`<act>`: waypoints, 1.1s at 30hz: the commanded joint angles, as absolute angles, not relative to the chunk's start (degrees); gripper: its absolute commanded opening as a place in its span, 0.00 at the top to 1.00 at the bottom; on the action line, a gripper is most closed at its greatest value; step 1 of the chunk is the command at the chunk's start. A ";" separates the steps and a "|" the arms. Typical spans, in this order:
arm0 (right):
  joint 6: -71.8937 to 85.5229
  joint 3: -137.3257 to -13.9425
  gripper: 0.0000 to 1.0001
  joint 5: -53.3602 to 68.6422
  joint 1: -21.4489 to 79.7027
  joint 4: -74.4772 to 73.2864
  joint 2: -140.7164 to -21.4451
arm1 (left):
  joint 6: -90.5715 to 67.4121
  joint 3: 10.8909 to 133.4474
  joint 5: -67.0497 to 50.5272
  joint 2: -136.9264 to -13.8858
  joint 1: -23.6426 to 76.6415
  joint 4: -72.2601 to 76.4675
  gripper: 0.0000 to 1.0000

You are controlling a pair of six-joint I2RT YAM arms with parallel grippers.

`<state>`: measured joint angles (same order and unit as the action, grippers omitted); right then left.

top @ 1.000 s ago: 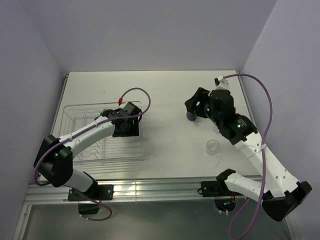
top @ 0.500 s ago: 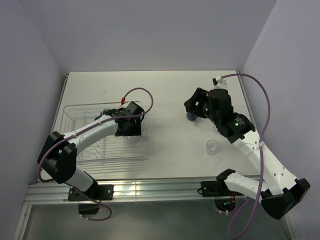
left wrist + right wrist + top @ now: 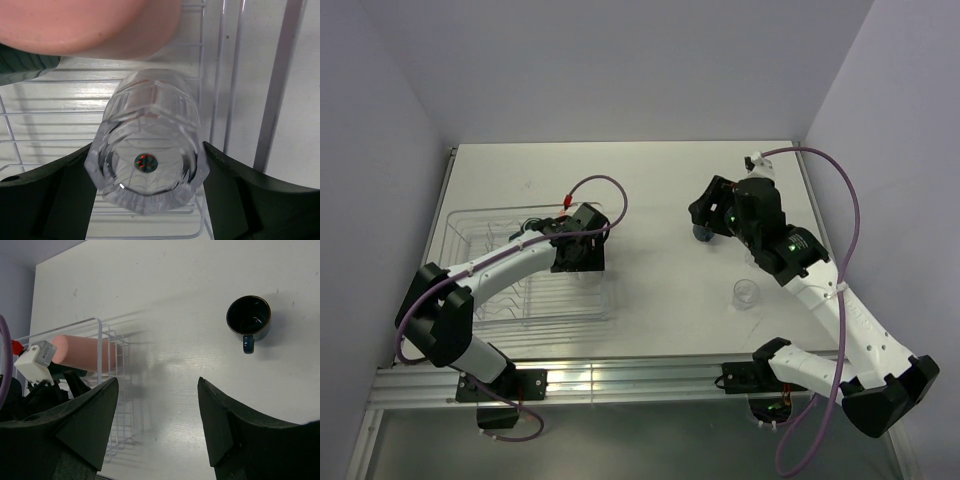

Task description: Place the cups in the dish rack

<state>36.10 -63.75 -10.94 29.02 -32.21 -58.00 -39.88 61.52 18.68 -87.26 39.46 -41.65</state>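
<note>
In the left wrist view a clear faceted glass (image 3: 147, 165) sits bottom-toward-camera between my left gripper's (image 3: 147, 172) black fingers (image 3: 55, 195), which press on both its sides over the dish rack's white ribs (image 3: 215, 100). Above it lie the salmon-pink tumbler (image 3: 90, 25) and an edge of the dark teal mug (image 3: 25, 67). From the top view the left gripper (image 3: 578, 262) is at the rack's (image 3: 470, 225) right end. My right gripper (image 3: 157, 405) is open and empty above the table, with the navy mug (image 3: 248, 316) upright beyond it.
Another clear glass (image 3: 746, 293) stands alone on the white table near the right arm. The navy mug (image 3: 701, 234) is mostly hidden under the right gripper (image 3: 712, 215) from above. Walls close in on the left, back and right.
The left arm's elbow has swung rightward and its gripper has shifted slightly over the rack with the glass. The right arm has barely moved.
</note>
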 commanded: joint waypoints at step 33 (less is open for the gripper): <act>38.05 -56.69 0.26 -22.42 29.00 -54.66 -51.07 | -39.03 72.77 21.19 -63.55 39.81 -46.67 0.01</act>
<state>36.38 -57.58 -20.36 28.99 -51.22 -52.21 -39.92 70.98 22.31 -64.84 39.46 -46.63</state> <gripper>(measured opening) 0.738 0.992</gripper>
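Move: The upturned clear cup in the rack is still between the left fingers, its middle about 1 cm below the hand point; the pink cup lies about 8 cm ahead and 1 cm left, the green mug about 6 cm ahead and 10 cm left. From the right hand the nearer clear cup on the table is some 9 cm back, 10 cm right and 24 cm down; the dark mug 6 cm ahead and 1 cm right, the far clear cup level and 12 cm right, both equally low. Open the left fingers wide to let go of the clear cup in the rack, then lift that gripper almost straight up off it, about 17 cm, slowly then fast, tipping the fingertips outward. Shortly after, swing the open right gripper down, right and back, some 11 cm in all, towards the nearer clear cup, tipping it further downward; touch nothing. ##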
